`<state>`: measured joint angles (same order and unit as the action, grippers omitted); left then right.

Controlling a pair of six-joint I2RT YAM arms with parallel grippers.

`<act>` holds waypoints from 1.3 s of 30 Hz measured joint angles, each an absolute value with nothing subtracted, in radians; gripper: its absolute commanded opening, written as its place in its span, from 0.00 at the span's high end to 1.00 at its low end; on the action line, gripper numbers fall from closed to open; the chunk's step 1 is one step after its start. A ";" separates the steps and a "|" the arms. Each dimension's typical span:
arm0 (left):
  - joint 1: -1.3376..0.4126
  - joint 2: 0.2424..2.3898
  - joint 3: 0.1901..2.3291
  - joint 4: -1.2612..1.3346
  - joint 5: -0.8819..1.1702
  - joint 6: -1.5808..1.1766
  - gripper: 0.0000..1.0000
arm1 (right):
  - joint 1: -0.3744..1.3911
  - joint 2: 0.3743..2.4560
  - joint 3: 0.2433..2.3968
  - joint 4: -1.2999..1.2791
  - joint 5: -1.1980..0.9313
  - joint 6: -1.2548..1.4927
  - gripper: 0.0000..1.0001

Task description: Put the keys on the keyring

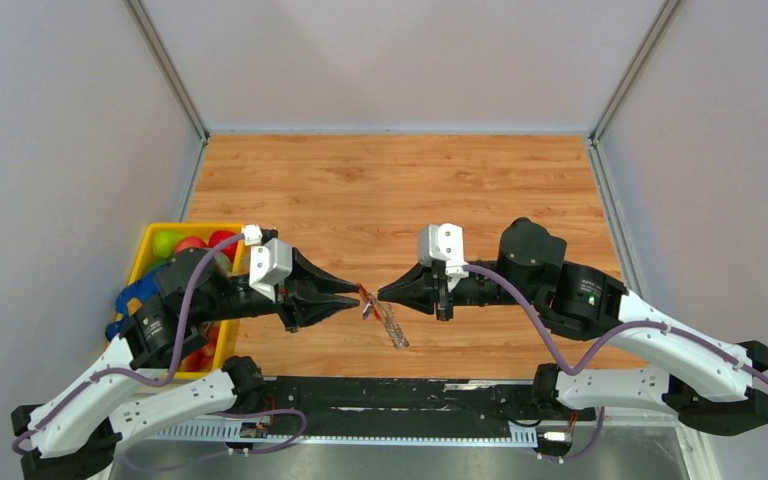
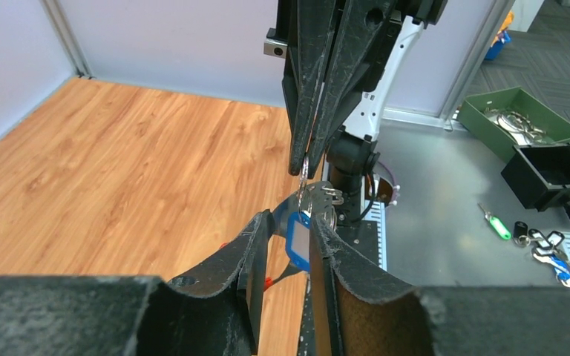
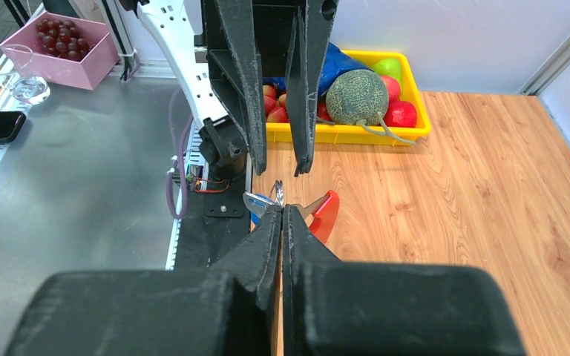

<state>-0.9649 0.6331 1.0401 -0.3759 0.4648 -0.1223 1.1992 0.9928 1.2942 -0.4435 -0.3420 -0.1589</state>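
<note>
The keyring shows as a red loop with its glittery piece hanging below, held in the air between both grippers. My right gripper is shut on it. In the right wrist view the red loop sticks out just right of the closed tips. The keys hang as small silvery pieces above their blue tag. The tag lies just beyond the fingertips of my left gripper. That gripper is open.
A yellow bin of fruit, with a melon in it, stands at the table's left edge. On the metal bench are a green tray, a black box, loose tagged keys and a pink box of grapes. Walls enclose three sides.
</note>
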 measured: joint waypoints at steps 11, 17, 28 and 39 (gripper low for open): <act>-0.965 0.662 1.034 -0.353 0.471 -0.130 0.70 | 1.199 0.993 1.290 -0.427 -0.342 -0.160 1.00; -0.965 0.672 1.030 -0.347 0.478 -0.133 0.83 | 1.199 0.992 1.289 -0.424 -0.342 -0.163 1.00; -0.965 0.677 1.026 -0.325 0.509 -0.144 1.00 | 1.199 0.992 1.289 -0.402 -0.342 -0.167 1.00; -0.965 0.675 1.015 -0.299 0.535 -0.144 1.00 | 1.199 0.980 1.259 -0.363 -0.342 -0.166 1.00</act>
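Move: The small metal ring sits in the right hand's shut fingertips, its middle about 1 cm to that hand's left and 1 cm below. From the left hand, the ring's middle is some 2 cm to the right, level with it both fore-and-aft and in height. Below the ring hang the blue tag, 2 cm right of the left hand and 3 down, the keyring's red grip, 2 right, 2 ahead and 4 down, and the keys, 4 right, 2 back and 6 down. The left hand, its fingers about a third open at the small ring's free side, eases about 1.5 cm to the right towards the right fingertips while dipping somewhat under 1 cm, then shuts its fingers on the ring and comes back up about half of that dip. The right hand keeps its pinch on the same ring and, while staying otherwise in place, lifts it by just under 1 cm with its fingertips tilting up a few degrees. ##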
